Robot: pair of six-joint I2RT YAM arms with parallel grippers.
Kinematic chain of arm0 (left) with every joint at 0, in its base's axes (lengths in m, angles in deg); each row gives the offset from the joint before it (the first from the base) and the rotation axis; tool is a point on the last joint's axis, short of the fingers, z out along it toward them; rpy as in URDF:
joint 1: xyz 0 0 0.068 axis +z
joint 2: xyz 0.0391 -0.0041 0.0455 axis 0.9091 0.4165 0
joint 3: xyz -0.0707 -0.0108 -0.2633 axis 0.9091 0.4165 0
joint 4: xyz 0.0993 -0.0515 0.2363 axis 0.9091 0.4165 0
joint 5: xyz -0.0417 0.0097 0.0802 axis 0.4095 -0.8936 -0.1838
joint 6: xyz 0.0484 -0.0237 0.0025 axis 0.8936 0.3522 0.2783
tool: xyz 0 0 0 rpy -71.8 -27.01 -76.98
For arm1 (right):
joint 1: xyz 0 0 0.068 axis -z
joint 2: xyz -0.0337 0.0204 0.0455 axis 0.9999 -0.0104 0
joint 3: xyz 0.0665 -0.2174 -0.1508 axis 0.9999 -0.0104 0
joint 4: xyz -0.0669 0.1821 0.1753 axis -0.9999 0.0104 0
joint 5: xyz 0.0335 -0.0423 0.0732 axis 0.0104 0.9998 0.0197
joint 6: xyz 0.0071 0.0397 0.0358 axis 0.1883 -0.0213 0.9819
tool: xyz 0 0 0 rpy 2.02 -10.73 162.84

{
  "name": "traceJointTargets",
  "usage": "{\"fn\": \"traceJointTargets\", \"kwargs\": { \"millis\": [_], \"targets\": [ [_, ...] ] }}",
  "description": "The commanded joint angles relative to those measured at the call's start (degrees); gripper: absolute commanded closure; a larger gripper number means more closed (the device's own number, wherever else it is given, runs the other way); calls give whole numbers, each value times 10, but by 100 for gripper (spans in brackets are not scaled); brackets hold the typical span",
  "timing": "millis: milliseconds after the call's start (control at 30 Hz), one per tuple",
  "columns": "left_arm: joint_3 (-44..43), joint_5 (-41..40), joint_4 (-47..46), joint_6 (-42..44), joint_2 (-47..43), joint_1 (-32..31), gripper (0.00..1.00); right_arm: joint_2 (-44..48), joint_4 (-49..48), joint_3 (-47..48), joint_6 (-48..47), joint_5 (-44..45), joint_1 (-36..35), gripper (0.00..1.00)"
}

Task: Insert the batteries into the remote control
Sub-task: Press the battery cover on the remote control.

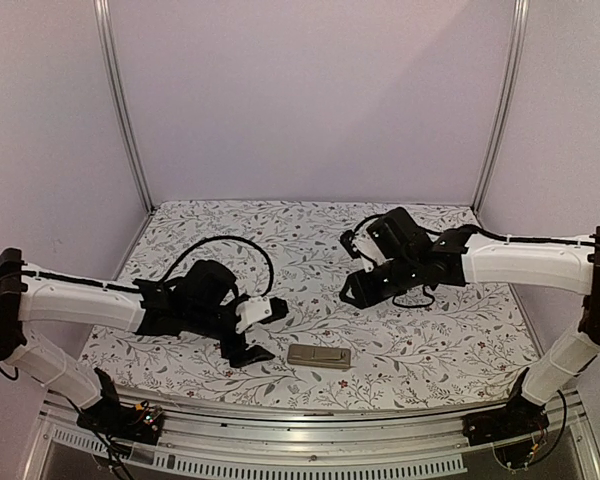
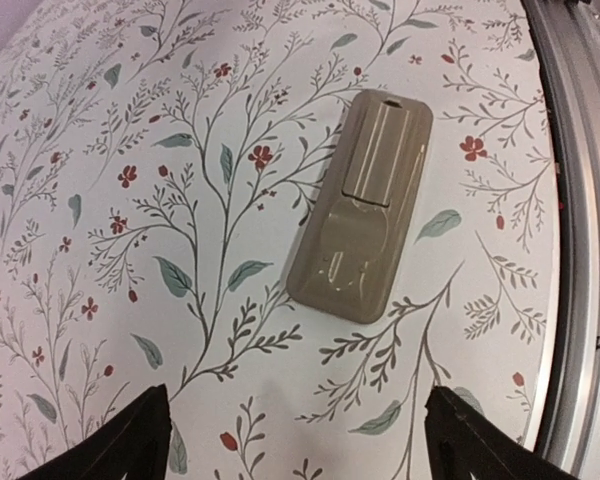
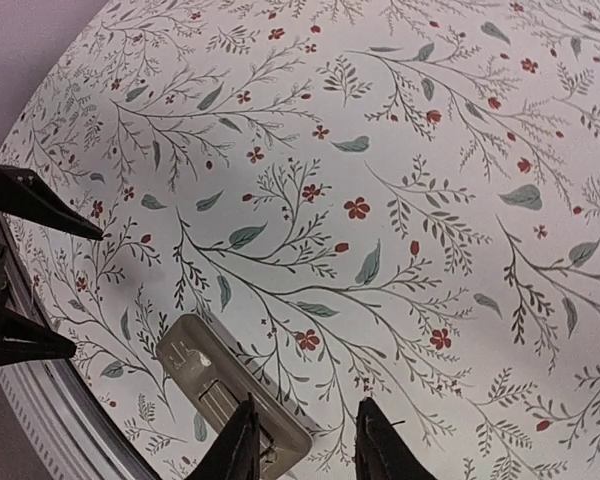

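Observation:
The remote control (image 1: 318, 356) lies flat on the floral cloth near the front edge, tan-grey back up. In the left wrist view the remote control (image 2: 365, 205) sits ahead of my left gripper (image 2: 302, 440), which is open and apart from it, with only cloth between its fingers. That left gripper (image 1: 263, 335) hovers just left of the remote. My right gripper (image 1: 353, 291) hangs above and behind the remote. In its own view the right gripper (image 3: 307, 447) has its jaws apart over bare cloth, and one finger covers the near end of the remote control (image 3: 205, 370). The batteries are out of view.
A metal rail (image 1: 310, 420) runs along the table's front edge, close to the remote; it shows as a rail (image 2: 580, 200) in the left wrist view. Pale walls close off the back and both sides. A black cable (image 1: 225, 243) loops above the left arm.

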Motion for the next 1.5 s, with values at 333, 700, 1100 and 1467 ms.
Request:
{"fn": "traceJointTargets", "kwargs": {
  "millis": [333,700,1100,1467],
  "targets": [
    [-26,-17,-12,39,124,-30,30,-3,-8,-112,390,58,-103,71],
    [-57,2,-10,43,166,-35,50,-44,-29,-102,401,55,-106,82],
    [-71,9,-2,38,186,-46,55,-69,-45,-96,397,28,-106,90],
    [-83,15,4,31,198,-54,58,-93,-50,-90,396,15,-106,96]
  ]
}}
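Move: The remote control lies flat with the battery cover facing up, roughly 8 cm back from my right hand, 5 cm to its left and 11 cm below. Its battery cover is also about 8 cm back, but only 3 cm to the left and at nearly the same depth below. From my left hand the remote's middle is about 11 cm to the right, 1 cm back and 7 cm down. I swing my right hand back about 8 cm and down 10 cm, turning it some 25 degrees clockwise and tipping it as I go. The last part runs nearly straight down while the fingers close together, bringing their tips onto the cover's right end. Meanwhile I drop my left hand about 7 cm, then ease it right towards the remote's left end, half closing its fingers. ##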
